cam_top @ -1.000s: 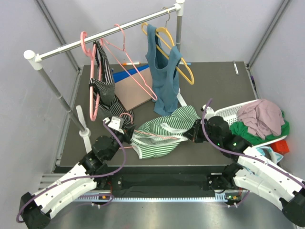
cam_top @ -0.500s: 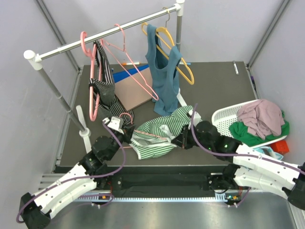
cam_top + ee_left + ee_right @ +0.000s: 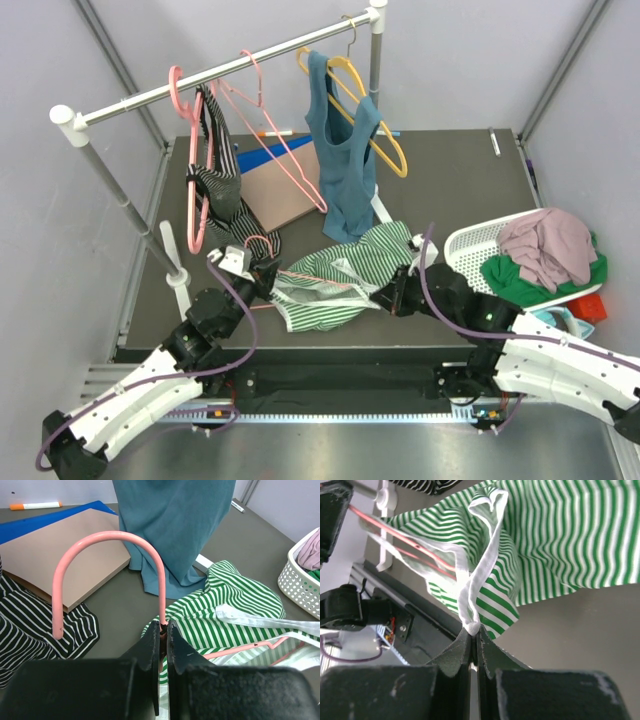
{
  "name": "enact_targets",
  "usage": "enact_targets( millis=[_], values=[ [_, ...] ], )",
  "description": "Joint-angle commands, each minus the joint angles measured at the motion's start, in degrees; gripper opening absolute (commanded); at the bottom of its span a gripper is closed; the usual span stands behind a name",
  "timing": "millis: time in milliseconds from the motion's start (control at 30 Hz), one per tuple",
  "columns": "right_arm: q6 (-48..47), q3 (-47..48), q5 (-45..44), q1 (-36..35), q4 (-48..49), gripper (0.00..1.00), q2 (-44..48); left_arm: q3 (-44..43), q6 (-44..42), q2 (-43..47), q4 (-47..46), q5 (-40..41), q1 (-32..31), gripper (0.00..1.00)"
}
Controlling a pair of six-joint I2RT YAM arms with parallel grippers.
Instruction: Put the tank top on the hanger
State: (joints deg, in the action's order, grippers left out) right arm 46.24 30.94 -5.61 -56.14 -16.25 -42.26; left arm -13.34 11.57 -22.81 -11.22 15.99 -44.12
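The green-and-white striped tank top (image 3: 345, 268) lies crumpled on the table between my two grippers. The thin pink hanger (image 3: 262, 242) sits partly inside it, with its hook sticking out on the left and one arm running under the fabric (image 3: 240, 651). My left gripper (image 3: 264, 276) is shut on the hanger's neck just below the hook (image 3: 162, 625). My right gripper (image 3: 387, 297) is shut on a loop of the top's white trim (image 3: 474, 629) and pulls it taut. The hanger's arms (image 3: 407, 544) show through the opening in the right wrist view.
A clothes rail (image 3: 230, 68) crosses the back. It carries a teal tank top (image 3: 345, 165) on a yellow hanger, a black-and-white striped garment (image 3: 220, 185) and spare pink hangers (image 3: 285, 150). A brown board (image 3: 285, 195) lies behind. A white basket (image 3: 480, 240) of clothes stands at the right.
My right gripper has moved left and nearer with the white trim, bunching the top's right side. My left gripper has shifted slightly while holding the hanger.
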Motion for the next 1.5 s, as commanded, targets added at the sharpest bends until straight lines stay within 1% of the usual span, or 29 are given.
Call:
enact_targets(
  millis=[0,400,567,733,800,900,933,1000,1033,1067,1167,1233,1333,1467],
  values=[
    [1.22,-0.35,-4.06,-0.90,-3.88,0.00,2.53,0.51,-0.50,0.57,-1.78,1.24,0.26,0.00],
    [1.13,-0.88,-1.86,-1.87,-2.30,0.00,-1.77,0.51,-0.59,1.19,-1.52,1.85,0.26,0.00],
    [1.75,-2.28,0.32,-2.48,1.21,0.00,-3.09,0.77,-0.59,1.63,-1.61,2.03,0.26,0.00],
    [1.84,-2.29,0.16,-2.84,2.89,0.01,-5.37,0.77,-0.59,2.06,-1.43,2.20,0.26,0.00],
    [2.01,-3.07,0.33,-2.92,3.85,0.04,-5.73,0.95,-0.50,2.42,-1.43,2.03,0.26,0.00],
    [2.10,-3.95,0.86,-3.01,7.02,0.17,-5.20,1.04,-0.41,2.33,-1.52,1.85,0.26,0.00],
    [2.10,-4.04,0.69,-3.10,8.33,0.24,-4.94,0.95,-0.41,2.24,-1.52,1.77,0.26,0.00],
    [1.84,-3.96,0.33,-3.19,9.22,0.31,-4.76,0.95,-0.41,2.24,-1.52,1.59,0.26,0.00],
    [1.66,-3.87,0.25,-3.19,9.57,0.39,-4.67,1.04,-0.41,2.24,-1.52,1.50,0.26,0.00],
    [1.40,-3.69,0.07,-3.19,9.48,0.43,-5.11,1.04,-0.41,2.33,-1.52,1.41,0.26,0.00],
    [0.70,-2.90,-0.46,-3.10,8.00,0.46,-5.81,1.13,-0.32,2.33,-1.61,1.15,0.26,0.00],
    [0.43,-2.03,-1.59,-3.19,5.37,0.51,-5.20,1.13,-0.32,2.33,-1.61,0.80,0.26,0.00],
    [-0.53,0.07,-4.49,-3.19,0.37,0.56,-1.78,1.13,-0.32,2.42,-1.61,0.71,0.26,0.00],
    [-1.85,2.90,-9.41,-3.19,-4.14,0.58,3.66,1.21,-0.32,2.33,-1.70,0.71,0.26,0.00]
  ],
)
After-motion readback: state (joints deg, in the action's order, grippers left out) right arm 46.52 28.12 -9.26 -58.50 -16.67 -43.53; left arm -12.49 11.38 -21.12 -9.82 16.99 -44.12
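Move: The right hand has a strap of the green-striped tank top pinched and stretched. The hanger's right end, inside the top, lies about 5 cm to this hand's left, 2 cm ahead and slightly below. The top's body spreads about 6 cm ahead, 6 cm left and 11 cm below; the white basket's middle is some 10 cm ahead and 36 cm right. From the left hand, that hanger end is roughly 21 cm right, 2 cm back and a little lower. Still pinching the strap beside the hanger's right end, the right hand eases slightly right, then carries it down about 4.5 cm while working a little back left. Low down, the fingers open to over half their range and let the strap go, and the hand starts rising and backing to the right, about 1.5 cm each way. The left hand keeps its pinch just below the hook, nearly still. ##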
